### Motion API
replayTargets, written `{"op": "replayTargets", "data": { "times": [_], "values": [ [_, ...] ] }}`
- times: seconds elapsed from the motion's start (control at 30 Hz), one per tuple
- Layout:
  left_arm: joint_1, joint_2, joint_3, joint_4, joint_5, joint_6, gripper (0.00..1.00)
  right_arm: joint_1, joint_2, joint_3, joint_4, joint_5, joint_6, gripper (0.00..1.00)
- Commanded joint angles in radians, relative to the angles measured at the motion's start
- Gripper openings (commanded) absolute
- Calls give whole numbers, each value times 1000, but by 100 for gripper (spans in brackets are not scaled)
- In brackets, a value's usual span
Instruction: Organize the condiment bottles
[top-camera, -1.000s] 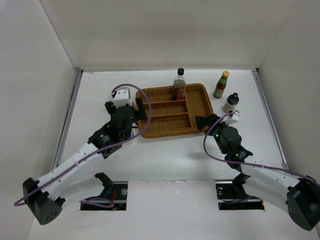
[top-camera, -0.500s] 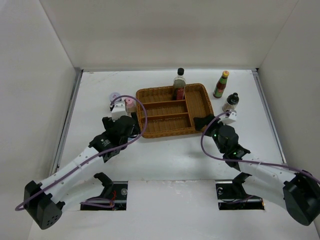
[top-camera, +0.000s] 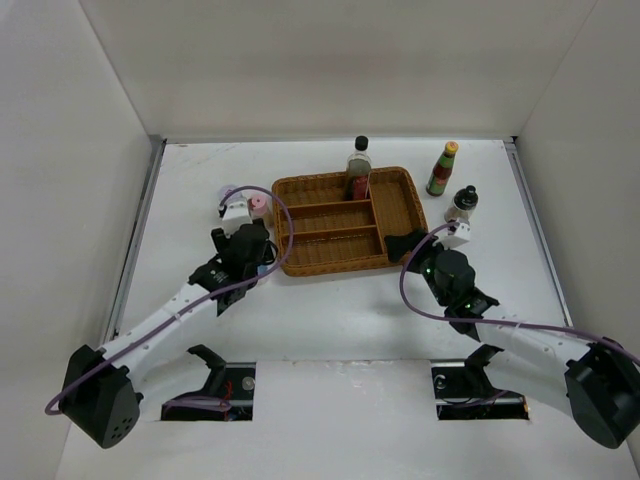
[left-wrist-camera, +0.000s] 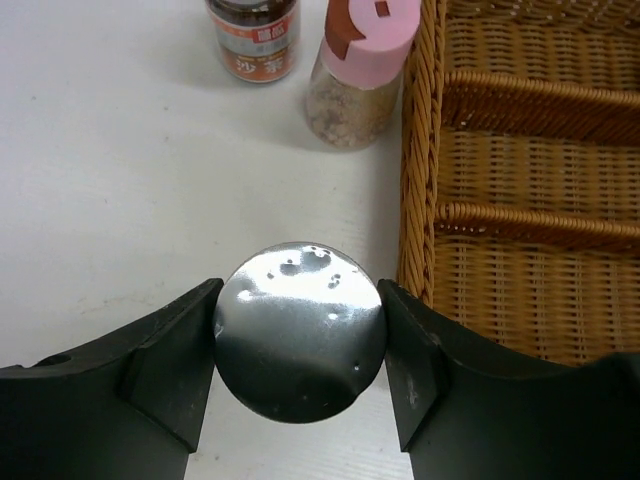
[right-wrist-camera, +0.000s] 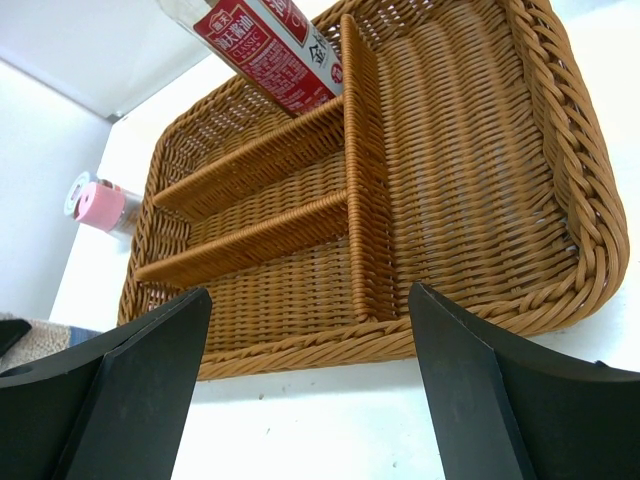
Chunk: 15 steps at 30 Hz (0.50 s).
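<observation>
My left gripper (left-wrist-camera: 300, 352) is shut on a silver-lidded shaker (left-wrist-camera: 300, 330) that stands on the table just left of the wicker tray (left-wrist-camera: 520, 250). In the top view my left gripper (top-camera: 264, 250) hides the shaker. A pink-lidded jar (left-wrist-camera: 362, 70) and a lilac-lidded jar (top-camera: 230, 192) stand beyond it. A clear black-capped bottle (top-camera: 358, 170) stands in the tray's far compartment. A red sauce bottle with green neck (top-camera: 442, 168) and a small black-capped shaker (top-camera: 461, 205) stand right of the tray. My right gripper (right-wrist-camera: 310, 390) is open and empty at the tray's near right corner.
The divided wicker tray (top-camera: 400, 215) sits mid-table, its near compartments bare. White walls (top-camera: 80, 150) enclose the table on three sides. Both arm bases sit at the near edge.
My left gripper has drawn back from the tray's left edge toward me, uncovering the pink and lilac jars. My right gripper has hardly moved from the tray's corner.
</observation>
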Motion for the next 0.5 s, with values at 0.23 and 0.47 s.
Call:
{"op": "replayTargets", "data": {
  "times": [0.23,0.47],
  "values": [
    [235,31,38,232,-82,38,34,11,-1,40,34,-25,-1,87],
    [346,204,101,369,-75,46,37,13,13,41,39,-34,1,87]
  ]
}}
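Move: The left hand already grips the silver-lidded jar. From it, the grey-lidded jar that it heads towards stands about 15 cm ahead and 6 cm to the left, its middle some 5 cm lower. The pink-capped shaker is about 12 cm ahead and 1 cm left, and the basket's middle roughly 13 cm ahead and 17 cm right. From the idle right hand, the grey-lidded jar is about 13 cm ahead and 34 cm left. Keeping its pinch on the silver-lidded jar near the lid, the left hand carries it nearly level to the left by about 10 cm and forward by some 5 cm, away from the basket and towards the open table just left of the grey-lidded jar. The wrist swings about 20 degrees counter-clockwise on the way. ##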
